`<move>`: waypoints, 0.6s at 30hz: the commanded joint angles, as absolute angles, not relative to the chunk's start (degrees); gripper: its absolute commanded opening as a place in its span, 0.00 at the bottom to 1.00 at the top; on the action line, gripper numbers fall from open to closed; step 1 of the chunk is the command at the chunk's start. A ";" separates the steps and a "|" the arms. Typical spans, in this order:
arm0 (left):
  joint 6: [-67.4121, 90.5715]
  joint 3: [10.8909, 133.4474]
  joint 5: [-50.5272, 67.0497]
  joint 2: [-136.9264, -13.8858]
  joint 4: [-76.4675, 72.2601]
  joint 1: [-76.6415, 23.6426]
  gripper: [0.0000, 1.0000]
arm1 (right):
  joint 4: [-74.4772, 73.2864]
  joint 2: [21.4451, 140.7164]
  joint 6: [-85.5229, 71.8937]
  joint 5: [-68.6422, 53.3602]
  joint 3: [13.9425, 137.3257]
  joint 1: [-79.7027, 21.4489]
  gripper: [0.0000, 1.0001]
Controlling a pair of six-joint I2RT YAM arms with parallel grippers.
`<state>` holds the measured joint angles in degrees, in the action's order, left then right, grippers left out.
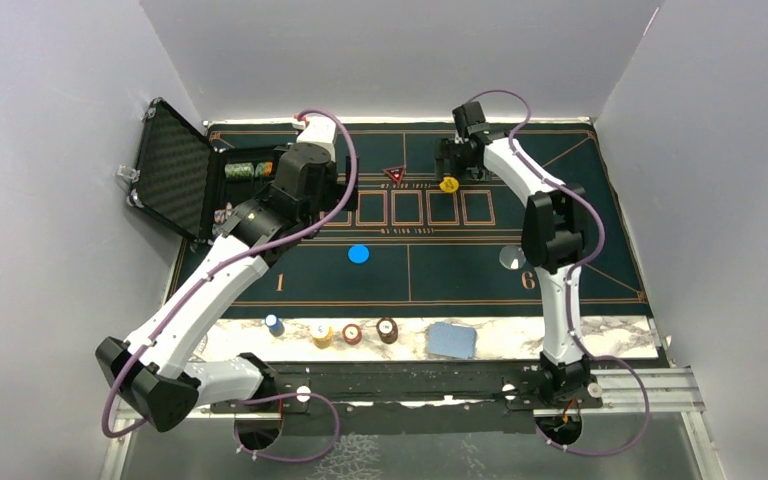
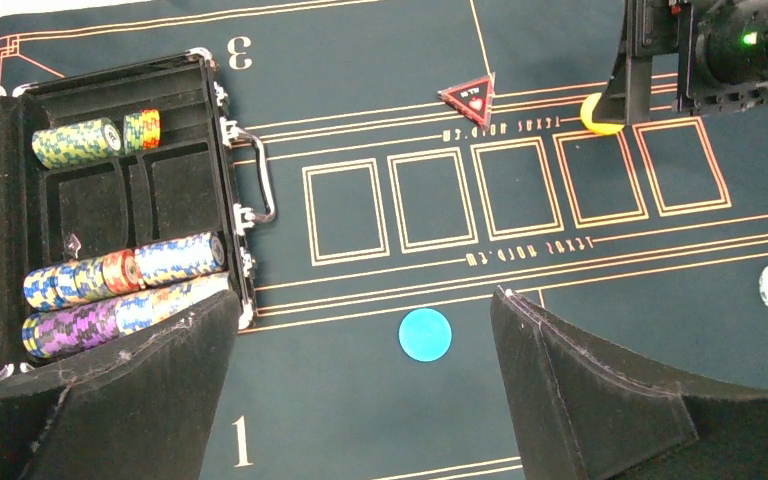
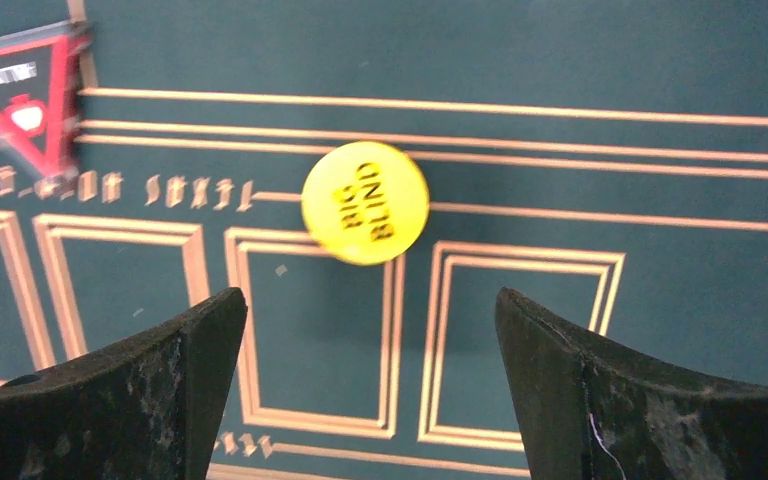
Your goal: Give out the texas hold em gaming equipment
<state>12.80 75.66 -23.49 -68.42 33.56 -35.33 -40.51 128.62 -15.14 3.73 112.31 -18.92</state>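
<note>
A yellow "BIG BLIND" disc (image 3: 365,203) lies on the felt near the card boxes; it also shows in the top view (image 1: 449,184). My right gripper (image 3: 365,315) hangs open and empty just above and near it. A red triangular marker (image 1: 394,174) lies left of it. A blue disc (image 2: 426,334) lies flat on the felt, beyond my open, empty left gripper (image 2: 365,320). A clear disc (image 1: 512,257) lies at the right. Chip stacks (image 1: 353,333) and a blue-backed card deck (image 1: 451,340) sit on the marble strip. More chips (image 2: 125,280) fill the case.
The open black case (image 1: 175,165) stands at the mat's left edge, its handle (image 2: 260,190) toward the felt. The dark green mat (image 1: 460,275) has five outlined card boxes. White walls close in the back and both sides.
</note>
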 commanded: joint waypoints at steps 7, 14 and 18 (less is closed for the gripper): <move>10.07 77.25 -22.17 -71.83 30.36 -35.50 0.99 | -43.46 138.89 -9.62 5.94 123.58 -18.50 0.92; 9.76 77.21 -22.15 -71.65 29.69 -35.51 0.99 | -44.51 141.41 -8.88 9.23 123.17 -20.28 0.79; 9.76 76.85 -22.05 -70.83 29.61 -35.57 0.99 | -42.44 141.07 -7.99 10.87 119.15 -20.28 0.70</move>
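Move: The yellow big blind chip lies about 5 cm below the right hand, some 3 cm ahead and level sideways. The red triangle marker is roughly 15 cm to this hand's left and 5 cm ahead; the clear dealer button is about 16 cm back and 16 cm to its right. From the left hand, the yellow chip is some 21 cm ahead, 26 cm to the right and 28 cm below. Onto the yellow chip the right hand sinks about 5 cm, easing some 2 cm forward early on and then going almost straight down. Its left side dips by roughly 5 to 10 degrees, and the wide-open fingers narrow by about a quarter, one tip coming down on each side of the chip, not yet plainly touching it. The empty left hand drifts about 2 cm down and forward. ##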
